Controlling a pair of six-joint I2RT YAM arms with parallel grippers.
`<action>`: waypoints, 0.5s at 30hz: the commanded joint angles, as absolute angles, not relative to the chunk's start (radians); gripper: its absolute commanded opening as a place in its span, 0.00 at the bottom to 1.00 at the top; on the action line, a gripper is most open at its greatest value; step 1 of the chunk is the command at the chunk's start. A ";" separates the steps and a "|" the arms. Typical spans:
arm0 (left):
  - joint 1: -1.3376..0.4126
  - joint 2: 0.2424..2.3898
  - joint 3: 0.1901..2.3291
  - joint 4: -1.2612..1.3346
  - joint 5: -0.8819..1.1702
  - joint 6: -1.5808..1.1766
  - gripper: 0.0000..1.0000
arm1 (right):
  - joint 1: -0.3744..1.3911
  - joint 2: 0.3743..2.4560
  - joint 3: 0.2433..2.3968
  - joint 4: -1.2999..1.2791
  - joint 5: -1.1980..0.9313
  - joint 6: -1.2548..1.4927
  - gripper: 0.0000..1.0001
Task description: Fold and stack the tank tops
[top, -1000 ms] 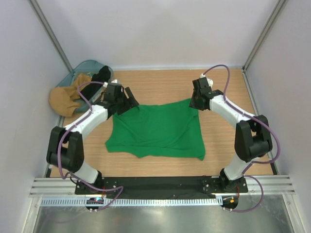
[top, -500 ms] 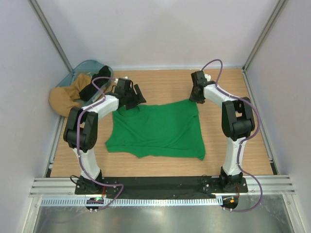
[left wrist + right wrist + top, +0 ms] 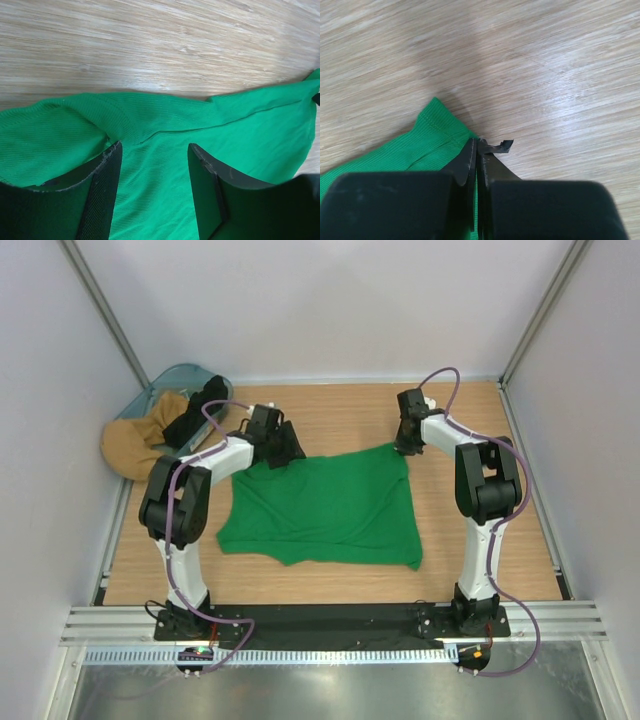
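The green tank top (image 3: 325, 505) lies spread flat on the wooden table. My left gripper (image 3: 285, 445) is over its far edge, left of the middle. In the left wrist view that gripper (image 3: 154, 147) is open, its jaws straddling a fold of the green tank top (image 3: 165, 125). My right gripper (image 3: 404, 447) is at the far right corner. In the right wrist view it (image 3: 478, 142) is shut on the edge of the green tank top (image 3: 420, 145), with a thin strip of green between the jaws. The black tank top (image 3: 195, 410) lies bunched in the bin at the far left.
A blue-grey bin (image 3: 180, 373) sits at the far left corner with a tan cloth (image 3: 135, 445) hanging over its side. White walls with metal posts enclose the table. Both arm bases stand on the black rail (image 3: 330, 618) at the near edge.
The right gripper has shut on the green top's far right corner. The left gripper slid right along the far edge and its jaws narrowed.
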State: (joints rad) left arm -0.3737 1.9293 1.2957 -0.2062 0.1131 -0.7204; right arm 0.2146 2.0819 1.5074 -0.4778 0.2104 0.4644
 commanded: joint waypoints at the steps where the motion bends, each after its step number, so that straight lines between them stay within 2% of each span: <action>1: -0.376 1.924 1.321 -0.184 0.092 -0.696 0.56 | 0.216 2.048 1.531 -0.433 0.184 0.457 0.02; 3: -0.376 1.907 1.318 -0.199 0.075 -0.690 0.57 | 0.216 2.040 1.531 -0.434 0.183 0.456 0.03; 4: -0.376 1.902 1.315 -0.204 0.057 -0.686 0.57 | 0.216 2.037 1.531 -0.434 0.181 0.454 0.07; 6: -0.377 1.879 1.301 -0.215 0.041 -0.678 0.59 | 0.218 2.033 1.528 -0.431 0.184 0.456 0.28; 8: -0.377 1.865 1.293 -0.222 0.017 -0.669 0.60 | 0.216 2.033 1.522 -0.420 0.186 0.451 0.32; 13: -0.379 1.852 1.293 -0.233 0.009 -0.660 0.60 | 0.216 2.046 1.526 -0.416 0.176 0.449 0.33; 15: -0.380 1.855 1.298 -0.236 0.009 -0.658 0.60 | 0.216 2.048 1.528 -0.413 0.170 0.449 0.37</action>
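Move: A crease in the green tank top's far edge lies roughly 3 cm to the left hand's left, 1 cm farther out and 2 cm below. The blue tub stands about 25 cm to the left of that hand and 8 cm farther out. The far right corner of the green top is just off the right hand's shut tips, about 2 cm left and 1 cm ahead, 1 cm below. Leftwards along the far edge of the green tank top, the left hand creeps about 1.5 cm towards the crease, staying at its height and rolling some 5 degrees so its left side rises, fingers still a little over half open. Meanwhile the right hand, staying within a centimetre of its place by the far right corner, opens its shut fingers to about a third and lets go of the cloth edge. ##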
